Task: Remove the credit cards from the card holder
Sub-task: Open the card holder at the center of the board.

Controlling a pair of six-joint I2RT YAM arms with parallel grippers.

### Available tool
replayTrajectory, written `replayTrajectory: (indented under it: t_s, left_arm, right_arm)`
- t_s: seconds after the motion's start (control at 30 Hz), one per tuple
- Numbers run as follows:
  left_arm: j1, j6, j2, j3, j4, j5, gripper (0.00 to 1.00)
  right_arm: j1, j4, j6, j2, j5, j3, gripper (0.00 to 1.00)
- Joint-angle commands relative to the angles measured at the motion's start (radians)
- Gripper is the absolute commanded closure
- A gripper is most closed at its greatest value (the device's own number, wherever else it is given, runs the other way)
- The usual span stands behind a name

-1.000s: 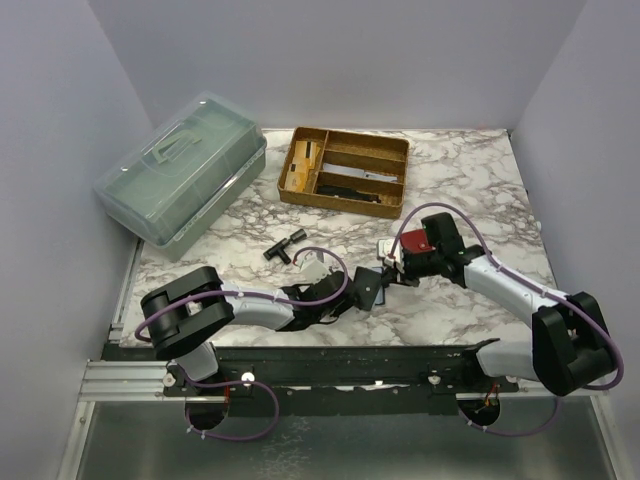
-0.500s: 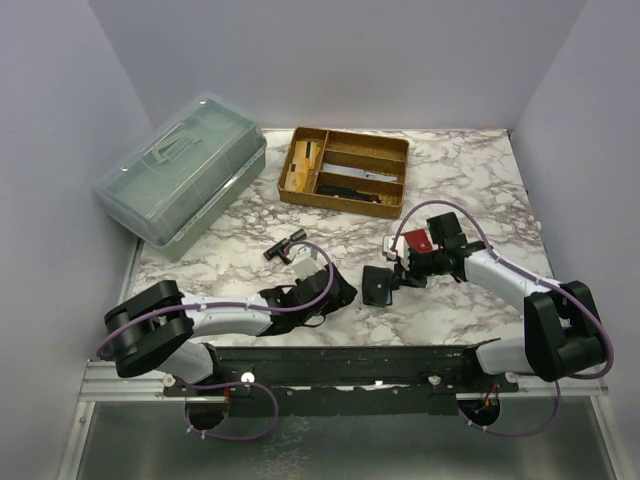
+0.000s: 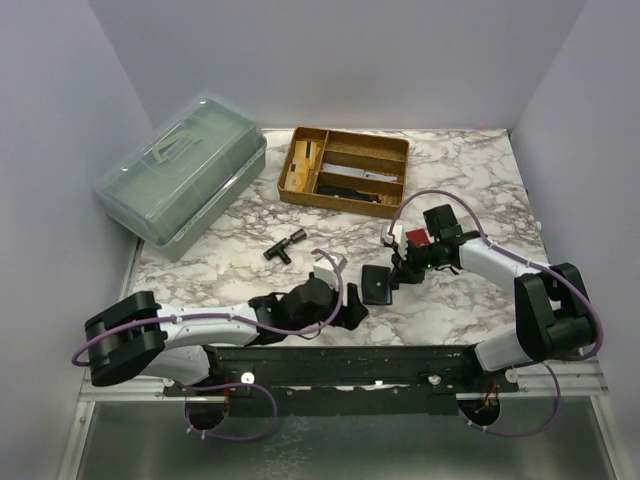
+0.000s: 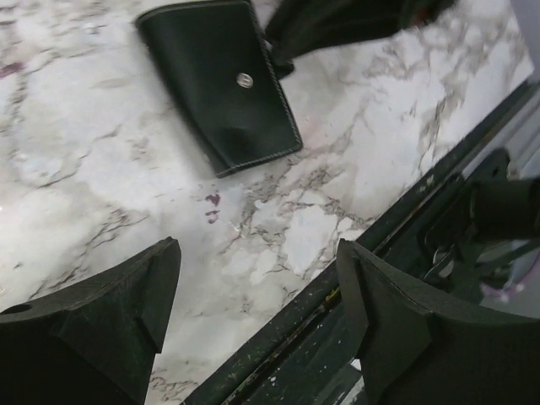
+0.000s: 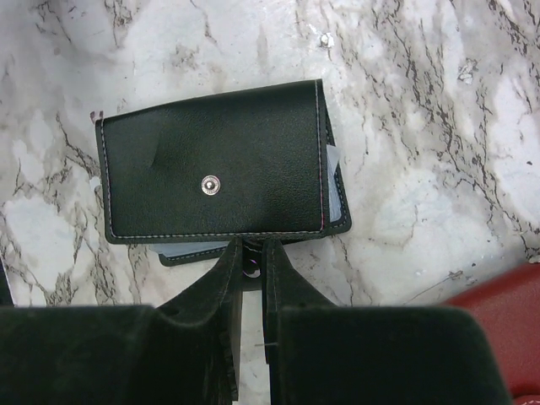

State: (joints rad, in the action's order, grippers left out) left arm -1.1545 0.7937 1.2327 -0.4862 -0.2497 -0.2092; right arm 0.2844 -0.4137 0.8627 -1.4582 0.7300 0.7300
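The black card holder [image 3: 377, 285] lies on the marble, its flap with a snap stud [image 5: 215, 173] facing up. Pale blue edges of the credit cards [image 5: 335, 191] peek out at its right side and under its near edge. My right gripper [image 5: 251, 250] is shut on the holder's strap at that near edge; from above, the right gripper [image 3: 400, 272] sits just right of the holder. My left gripper [image 4: 257, 287] is open and holds nothing, over the table's front edge, with the holder [image 4: 221, 80] lying apart from it. The left gripper [image 3: 355, 315] is below-left of the holder.
A green-tinted lidded box [image 3: 185, 175] stands at the back left, a wooden divided tray [image 3: 345, 170] at the back middle. A black T-shaped part [image 3: 283, 245] lies left of centre. A red object [image 3: 417, 240] sits by the right wrist. The black front rail [image 4: 337, 337] runs under the left gripper.
My left gripper has opened, let go of the card holder and drawn back toward the front edge. The right gripper stays shut on the holder and has shifted slightly.
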Motion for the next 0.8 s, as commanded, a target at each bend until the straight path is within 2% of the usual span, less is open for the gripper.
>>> replayTrajectory:
  t_s: [0.0,0.1,0.2,0.53,0.77]
  left_arm:
    - [-0.116,-0.344,0.121,-0.095,-0.015,-0.112,0.19]
    - [-0.181,-0.496,0.203,-0.139,-0.041,-0.254,0.19]
    - [-0.221,-0.625,0.285,-0.169,-0.112,-0.339,0.18]
    - [-0.238,-0.851,0.487,-0.249,-0.270,-0.407,0.18]
    - [-0.244,-0.913,0.596,-0.328,-0.334,-0.436,0.17]
  right_arm:
    - [-0.020,-0.041,-0.054,-0.025,0.017,0.036,0.89]
    - [-0.029,-0.045,-0.054,-0.022,-0.012,0.036,0.87]
    - [-0.038,-0.064,-0.049,-0.021,-0.015,0.043,0.86]
    - [-0.044,-0.114,-0.034,-0.036,-0.003,0.065,0.85]
    - [-0.045,-0.120,-0.033,-0.041,-0.002,0.068,0.84]
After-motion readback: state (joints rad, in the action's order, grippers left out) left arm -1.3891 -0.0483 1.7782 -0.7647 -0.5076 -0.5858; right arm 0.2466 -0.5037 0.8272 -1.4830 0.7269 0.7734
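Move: The black card holder lies about 6 cm ahead of the left hand, 7 cm to its right and some 7 cm below; the fingers there are empty and open. From the right hand, whose nearly shut fingers are already at its tab, the middle of the holder lies about 4 cm to the left, 1 cm back and 1 cm lower. The red card holder sits some 10 cm farther out than the black one and 10 cm to its right. Towards the black card holder's near end comes the left hand, jaws wide open: it first swings back and right while sinking, then forward and on to the right, ending about 7 cm right and 4 cm lower, one finger over the near left corner, touch not clear. On the way it rolls some 55 degrees about its own pointing line. The right fingers keep the tab and draw it about 1 cm right. ##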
